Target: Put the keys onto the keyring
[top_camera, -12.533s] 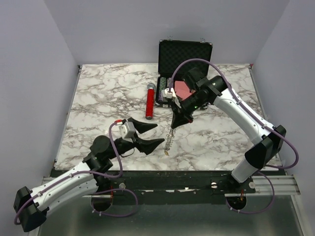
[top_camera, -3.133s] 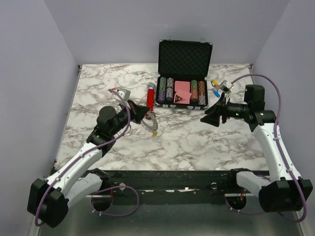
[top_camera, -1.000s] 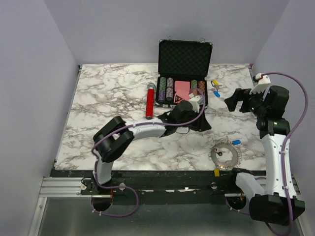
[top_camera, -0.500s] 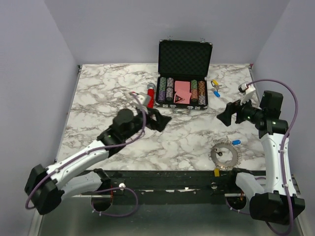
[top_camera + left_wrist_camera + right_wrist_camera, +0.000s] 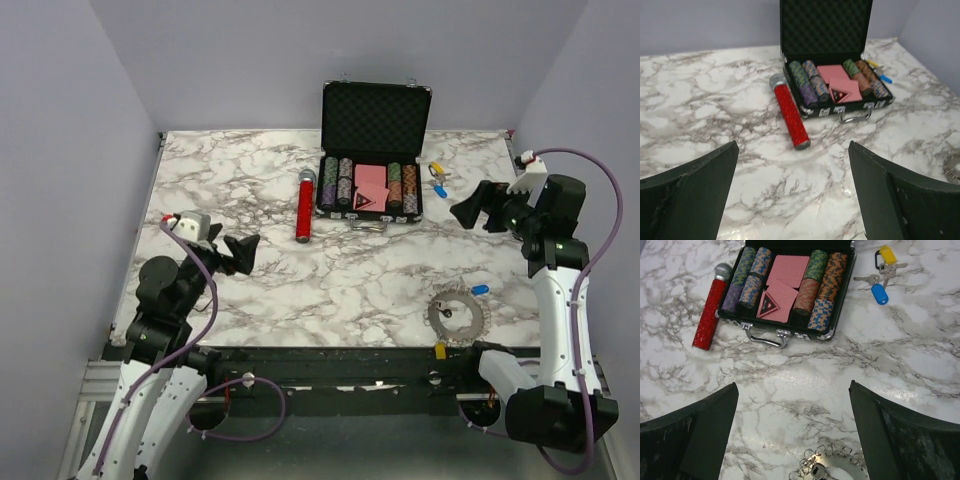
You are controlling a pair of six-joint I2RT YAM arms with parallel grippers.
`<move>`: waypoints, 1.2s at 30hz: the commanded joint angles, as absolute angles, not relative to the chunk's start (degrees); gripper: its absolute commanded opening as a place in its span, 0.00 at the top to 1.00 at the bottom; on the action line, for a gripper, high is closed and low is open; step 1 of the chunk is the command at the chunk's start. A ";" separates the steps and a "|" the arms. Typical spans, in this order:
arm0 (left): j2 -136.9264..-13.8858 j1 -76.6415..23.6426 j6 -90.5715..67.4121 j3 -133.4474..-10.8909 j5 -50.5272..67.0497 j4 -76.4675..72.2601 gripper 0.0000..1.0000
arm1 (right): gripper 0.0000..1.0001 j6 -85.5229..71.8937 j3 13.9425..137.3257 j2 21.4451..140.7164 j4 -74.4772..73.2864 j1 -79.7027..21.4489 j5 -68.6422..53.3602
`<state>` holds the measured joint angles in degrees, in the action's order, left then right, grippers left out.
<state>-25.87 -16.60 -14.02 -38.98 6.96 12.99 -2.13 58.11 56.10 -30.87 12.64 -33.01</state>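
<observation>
The keyring (image 5: 456, 317), a metal ring with silver keys fanned round it, lies flat near the table's front right; its top edge shows low in the right wrist view (image 5: 832, 467). A blue tag (image 5: 480, 290) and a yellow tag (image 5: 440, 349) lie at its rim. Loose keys (image 5: 867, 278) with a yellow tag (image 5: 886, 254) and a blue tag (image 5: 880, 293) lie right of the poker case, also in the top view (image 5: 437, 180). My right gripper (image 5: 470, 208) (image 5: 793, 383) hovers open between them and the ring, empty. My left gripper (image 5: 243, 255) (image 5: 792, 145) is open and empty at the far left.
An open black case of poker chips (image 5: 372, 190) stands at the back middle, lid up. A red glittery cylinder (image 5: 304, 206) lies just left of it, ahead of the left gripper (image 5: 790, 115). Purple walls close in three sides.
The left arm has moved from the table's middle to the left side, and its jaws have opened a little wider. The right gripper moved well to the right, turned and opened. The keyring has not moved.
</observation>
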 commanded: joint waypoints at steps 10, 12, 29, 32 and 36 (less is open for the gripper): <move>-18.64 -16.35 -7.82 -31.29 3.52 17.58 0.01 | 0.00 -13.01 55.03 53.18 -22.51 14.24 -27.60; -18.02 -16.35 -7.65 -31.29 3.17 17.75 0.01 | 0.00 -13.18 53.18 52.48 -20.40 14.24 -27.86; -16.61 -16.52 -7.03 -30.59 2.64 17.23 0.01 | 0.00 -12.48 40.87 48.08 -8.17 14.24 -25.31; -16.78 -16.52 -6.94 -30.67 2.81 17.14 0.01 | 0.00 -12.66 40.78 47.73 -8.17 14.41 -25.40; -16.61 -16.61 -6.94 -30.67 3.16 17.23 0.01 | 0.00 -12.75 40.69 47.46 -8.26 14.33 -25.40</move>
<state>-16.93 -16.58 -7.88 -31.20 3.64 17.69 -13.28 41.39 48.34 -10.09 13.98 -26.72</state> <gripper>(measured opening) 0.988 0.997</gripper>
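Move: Both hands hang empty and open above the table. The keyring with its keys lies some 26 cm below the right hand, about 5 cm back and 3 cm to its right. From the left hand it is roughly 46 cm to the right, 2 cm ahead and 29 cm below; the red microphone lies about 28 cm ahead of the left hand, 13 cm to its right and 28 cm down. Left hand sinks about 5 cm and settles, while the right dips and turns some 10 degrees clockwise, both open. ##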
